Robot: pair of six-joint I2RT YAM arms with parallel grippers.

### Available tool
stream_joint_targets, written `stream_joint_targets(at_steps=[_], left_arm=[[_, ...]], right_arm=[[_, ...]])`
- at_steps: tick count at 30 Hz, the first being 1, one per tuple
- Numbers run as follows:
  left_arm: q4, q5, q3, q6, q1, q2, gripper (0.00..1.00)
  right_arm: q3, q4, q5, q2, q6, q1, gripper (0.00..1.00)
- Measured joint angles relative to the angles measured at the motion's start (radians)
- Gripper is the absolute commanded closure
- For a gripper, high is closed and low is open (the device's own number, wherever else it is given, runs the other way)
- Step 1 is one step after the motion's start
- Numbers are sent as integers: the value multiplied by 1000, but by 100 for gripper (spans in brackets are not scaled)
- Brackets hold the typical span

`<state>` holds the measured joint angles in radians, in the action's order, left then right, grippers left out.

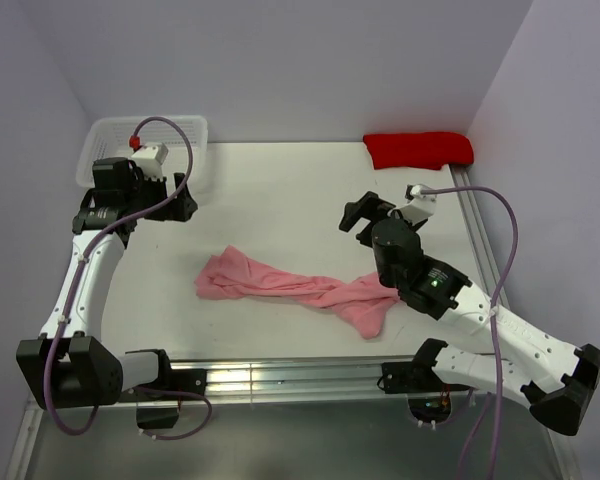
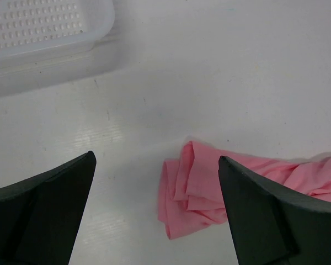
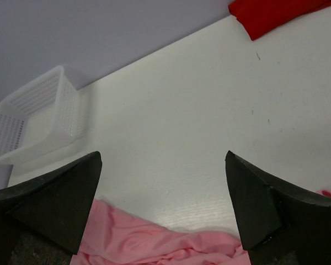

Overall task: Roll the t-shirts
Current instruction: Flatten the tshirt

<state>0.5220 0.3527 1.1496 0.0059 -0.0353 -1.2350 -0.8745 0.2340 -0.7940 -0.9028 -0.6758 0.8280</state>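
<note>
A salmon-pink t-shirt (image 1: pixel 295 290) lies bunched in a long crumpled strip across the middle of the white table. Its left end shows in the left wrist view (image 2: pixel 196 187), and its edge shows at the bottom of the right wrist view (image 3: pixel 149 245). My left gripper (image 1: pixel 180 200) is open and empty, raised above the table beside the basket, up and left of the shirt. My right gripper (image 1: pixel 362 215) is open and empty, raised above the table behind the shirt's right end.
A white mesh basket (image 1: pixel 195 135) stands at the back left; it also shows in the left wrist view (image 2: pixel 44 27) and the right wrist view (image 3: pixel 38 110). A red folded cloth (image 1: pixel 418 150) lies at the back right, also in the right wrist view (image 3: pixel 270 14). Walls close the back and sides.
</note>
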Motion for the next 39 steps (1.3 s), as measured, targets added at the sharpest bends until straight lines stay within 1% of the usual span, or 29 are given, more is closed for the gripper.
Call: stream_joint_targets(at_steps=[8, 12, 15, 18, 19, 22, 25, 29, 30, 33, 36, 39], left_arm=[[50, -38, 0, 43, 0, 9, 1], [91, -64, -15, 96, 0, 21, 5], [131, -71, -54, 142, 0, 32, 8], [181, -69, -108, 191, 0, 35, 10], [193, -63, -128, 206, 0, 35, 13], [263, -39, -167, 259, 0, 35, 12], [312, -13, -168, 311, 6, 34, 13], [325, -4, -177, 357, 60, 15, 17], [325, 1, -180, 363, 81, -3, 20], [309, 12, -180, 362, 142, -69, 27], [270, 11, -183, 343, 203, -143, 32], [235, 14, -192, 330, 233, -192, 36]], right_arm=[[-15, 183, 16, -1, -87, 0, 1], [-25, 292, 70, -18, -157, 0, 12], [-7, 347, 121, -41, -217, 0, 16], [82, 354, 185, -45, -275, 0, 20], [123, 354, 208, -43, -293, 0, 20], [224, 368, 264, -36, -342, 0, 21], [299, 376, 305, 12, -387, 0, 22], [323, 391, 319, 86, -430, 0, 22], [323, 394, 317, 95, -438, 0, 23], [323, 411, 317, 99, -457, 0, 23], [323, 430, 317, 107, -476, 0, 23], [323, 443, 317, 133, -492, 0, 23]])
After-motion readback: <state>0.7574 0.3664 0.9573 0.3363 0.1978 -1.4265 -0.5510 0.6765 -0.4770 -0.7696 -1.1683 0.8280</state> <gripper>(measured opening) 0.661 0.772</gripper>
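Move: The left end of the crumpled pink t-shirt lies about 12 cm back from the left hand, 6 cm to its right and some 22 cm below; the white basket stands about 14 cm ahead of that hand and 12 cm to its left. For the right hand, the t-shirt's right end is roughly 10 cm back, almost in line sideways and about 28 cm down, with the red rolled shirt some 23 cm ahead and 14 cm to the right. Down and back towards the pink t-shirt go both hands: the right sinks about 19 cm over its right end, tipping its fingers down some 35 degrees, then nearly halts. The left drops 15 cm while drawing back 10, then swings right and on down towards the left end, tipping down and turning clockwise. Both grippers partly close, the left more; neither visibly touches cloth. ##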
